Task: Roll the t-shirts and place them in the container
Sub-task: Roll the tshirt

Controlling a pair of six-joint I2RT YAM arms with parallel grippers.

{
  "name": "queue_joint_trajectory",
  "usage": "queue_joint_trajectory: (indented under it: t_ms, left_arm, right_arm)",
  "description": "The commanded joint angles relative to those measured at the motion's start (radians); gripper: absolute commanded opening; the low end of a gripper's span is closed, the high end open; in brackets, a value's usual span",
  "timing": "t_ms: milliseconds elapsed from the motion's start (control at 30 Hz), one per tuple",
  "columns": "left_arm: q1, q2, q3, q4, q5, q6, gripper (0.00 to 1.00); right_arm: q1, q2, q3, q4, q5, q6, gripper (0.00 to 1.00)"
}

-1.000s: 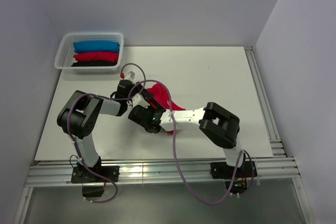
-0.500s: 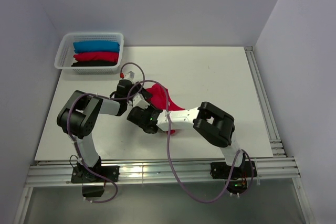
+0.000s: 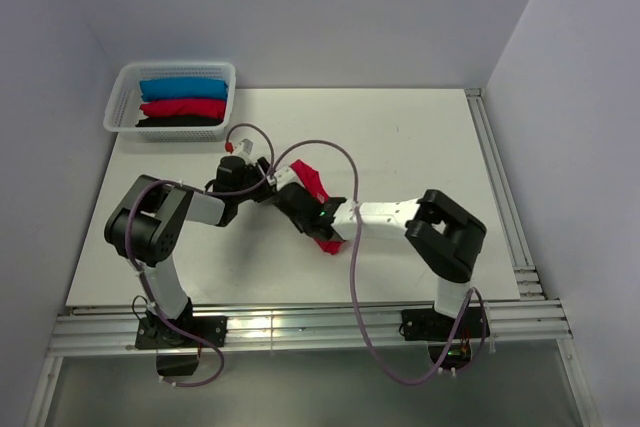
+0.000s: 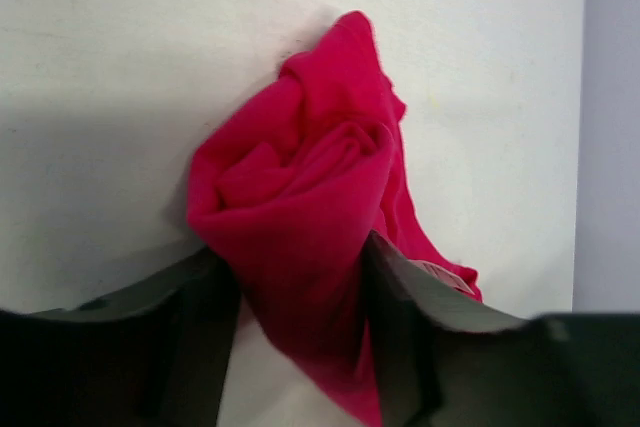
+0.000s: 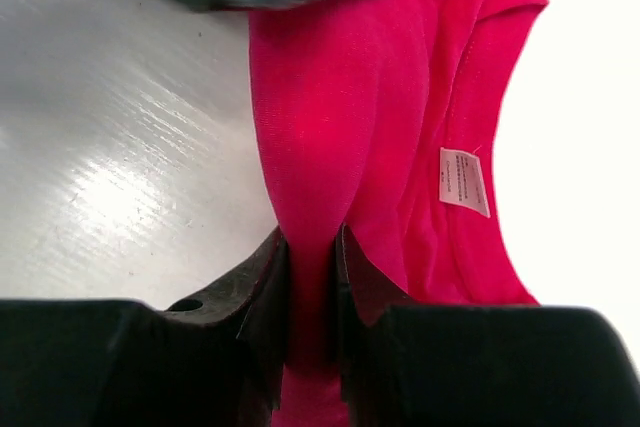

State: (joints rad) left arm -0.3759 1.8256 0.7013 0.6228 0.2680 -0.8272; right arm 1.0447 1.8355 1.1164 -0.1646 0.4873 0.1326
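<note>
A crimson-red t-shirt [image 3: 313, 185] lies bunched in the middle of the white table [image 3: 400, 137]. My left gripper [image 3: 283, 183] is shut on one end of it. In the left wrist view the cloth [image 4: 300, 207] bulges between the dark fingers [image 4: 195, 332]. My right gripper [image 3: 318, 219] is shut on the other end. In the right wrist view a fold of the shirt [image 5: 320, 147] is pinched between the fingers [image 5: 262, 297], and a pale neck label [image 5: 463, 182] shows. Rolled blue [image 3: 183, 88], red [image 3: 183, 107] and black [image 3: 178, 122] t-shirts lie in the basket.
A white lattice basket [image 3: 118, 97] stands at the table's back left corner. A rail [image 3: 500, 187] runs along the table's right edge. Purple cables [image 3: 350, 277] loop over both arms. The two arms cross close together at mid table.
The right arm has swung out to the right and its gripper has pulled back toward the near side. The shirt is now drawn into a narrower strip between the two grippers.
</note>
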Motion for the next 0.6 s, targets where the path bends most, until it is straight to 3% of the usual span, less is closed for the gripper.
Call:
queue_joint_trajectory:
  t_ms: [0, 167, 267, 433, 567]
  left_arm:
    - [0.031, -0.031, -0.057, 0.046, 0.040, 0.008, 0.60]
    - [0.061, -0.061, -0.118, 0.169, 0.080, -0.009, 0.78]
    - [0.075, -0.084, -0.157, 0.221, 0.085, -0.019, 0.84]
    - [0.078, -0.104, -0.184, 0.253, 0.085, -0.015, 0.85]
    - [0.078, -0.103, -0.184, 0.261, 0.088, -0.009, 0.85]
  right_arm:
    - [-0.086, -0.091, -0.061, 0.079, -0.298, 0.062, 0.00]
    - [-0.222, -0.113, -0.104, 0.117, -0.588, 0.107, 0.00]
    - [-0.313, -0.098, -0.138, 0.160, -0.821, 0.146, 0.00]
    - [-0.455, -0.059, -0.202, 0.295, -1.164, 0.254, 0.00]
    - [-0.543, -0.001, -0.245, 0.402, -1.314, 0.352, 0.00]
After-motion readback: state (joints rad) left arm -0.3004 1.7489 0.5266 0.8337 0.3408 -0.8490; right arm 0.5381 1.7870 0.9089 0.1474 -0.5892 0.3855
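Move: The partly rolled t-shirt's middle is in the right fingers' pinch, roughly 1 cm below their hand point. From the left hand, with its fingers around the roll's far left end, that middle lies about 7 cm back, 8 cm to the right and some 1 cm lower. The white basket stands about 16 cm ahead of the left hand and 26 cm to its left, at about its height. Left fingers open, releasing the t-shirt, and back off left about 3 cm; right keeps pinching, turning some 55 degrees. ##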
